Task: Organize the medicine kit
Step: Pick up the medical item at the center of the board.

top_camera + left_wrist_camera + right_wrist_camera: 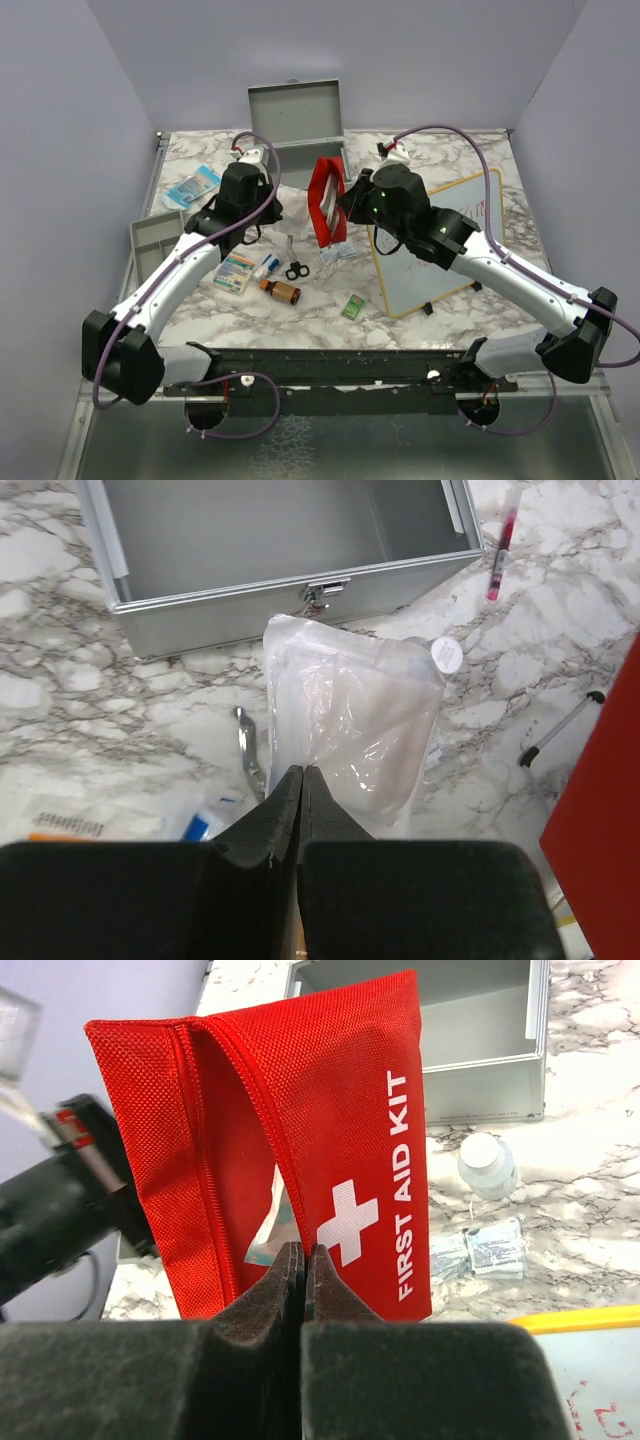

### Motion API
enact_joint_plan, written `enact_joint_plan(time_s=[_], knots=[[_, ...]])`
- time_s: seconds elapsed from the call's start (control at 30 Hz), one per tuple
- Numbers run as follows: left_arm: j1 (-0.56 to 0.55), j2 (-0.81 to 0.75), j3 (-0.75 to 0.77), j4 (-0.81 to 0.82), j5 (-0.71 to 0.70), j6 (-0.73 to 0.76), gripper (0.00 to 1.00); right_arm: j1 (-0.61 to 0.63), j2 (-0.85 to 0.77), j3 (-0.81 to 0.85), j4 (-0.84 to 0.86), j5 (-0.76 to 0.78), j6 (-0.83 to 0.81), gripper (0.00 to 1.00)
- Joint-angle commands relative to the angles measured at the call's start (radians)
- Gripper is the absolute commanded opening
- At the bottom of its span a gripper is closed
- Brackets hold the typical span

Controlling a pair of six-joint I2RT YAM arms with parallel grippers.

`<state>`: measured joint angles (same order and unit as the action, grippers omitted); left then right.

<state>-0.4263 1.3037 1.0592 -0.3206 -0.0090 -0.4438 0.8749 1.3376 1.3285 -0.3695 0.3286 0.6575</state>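
Observation:
The medicine kit (296,118) is a grey metal box standing open at the back of the table, its lid up and its inside bare (290,550). My left gripper (302,770) is shut on the near edge of a clear plastic bag (350,705), held up off the table just in front of the box's latch. My right gripper (305,1248) is shut on the zip edge of a red pouch (300,1130) marked FIRST AID KIT. It holds the pouch (327,200) upright and gaping open above the table's middle, with a foil packet showing inside.
A wood-framed whiteboard (440,245) lies at the right and a shallow grey tray (152,240) at the left edge. Loose on the marble are a blue packet (192,186), a medicine carton (237,271), a brown bottle (281,291), scissors (297,270), a green packet (353,307), a white-capped bottle (488,1165) and a red pen (500,540).

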Motion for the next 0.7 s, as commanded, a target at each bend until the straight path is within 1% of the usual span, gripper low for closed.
enact_joint_plan(time_s=[0.0,0.17,0.3,0.4,0.5,0.67], knots=[[-0.005,-0.109,0.018,-0.173,-0.094,0.135,0.0,-0.003,0.034,0.02,-0.026,-0.007,-0.015,0.01],[-0.005,-0.213,0.011,-0.24,-0.13,0.263,0.0,-0.002,0.057,0.02,-0.053,0.02,-0.027,0.0],[-0.005,-0.282,0.042,-0.285,-0.111,0.308,0.0,-0.002,0.076,0.006,-0.057,0.036,-0.018,0.0],[-0.005,-0.327,0.06,-0.287,-0.004,0.328,0.0,-0.002,0.097,0.004,-0.054,0.024,-0.017,0.0],[-0.005,-0.35,0.081,-0.273,0.142,0.329,0.0,-0.002,0.107,-0.008,-0.034,0.002,-0.013,0.01],[-0.005,-0.326,0.131,-0.27,0.381,0.309,0.0,-0.002,0.136,-0.006,0.0,-0.054,-0.024,0.01]])
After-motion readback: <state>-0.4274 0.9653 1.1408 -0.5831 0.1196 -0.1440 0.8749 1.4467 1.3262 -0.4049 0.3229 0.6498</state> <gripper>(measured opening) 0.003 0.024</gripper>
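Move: The left hand already holds the white pouch. The mouth of the red kit bag is roughly 11 cm to its right, 2 cm ahead and some 6 cm higher. The metal box stands about 15 cm ahead and 5 cm right, the white bottle 6 cm ahead and 14 cm right, both some 14 cm below. From the right hand, which holds the bag, the pouch is about 11 cm left, level fore-and-aft, and 10 cm lower. Left hand lifts its pouch about 10 cm, drawing back, first swinging left; right hand lowers red bag 5 cm. ##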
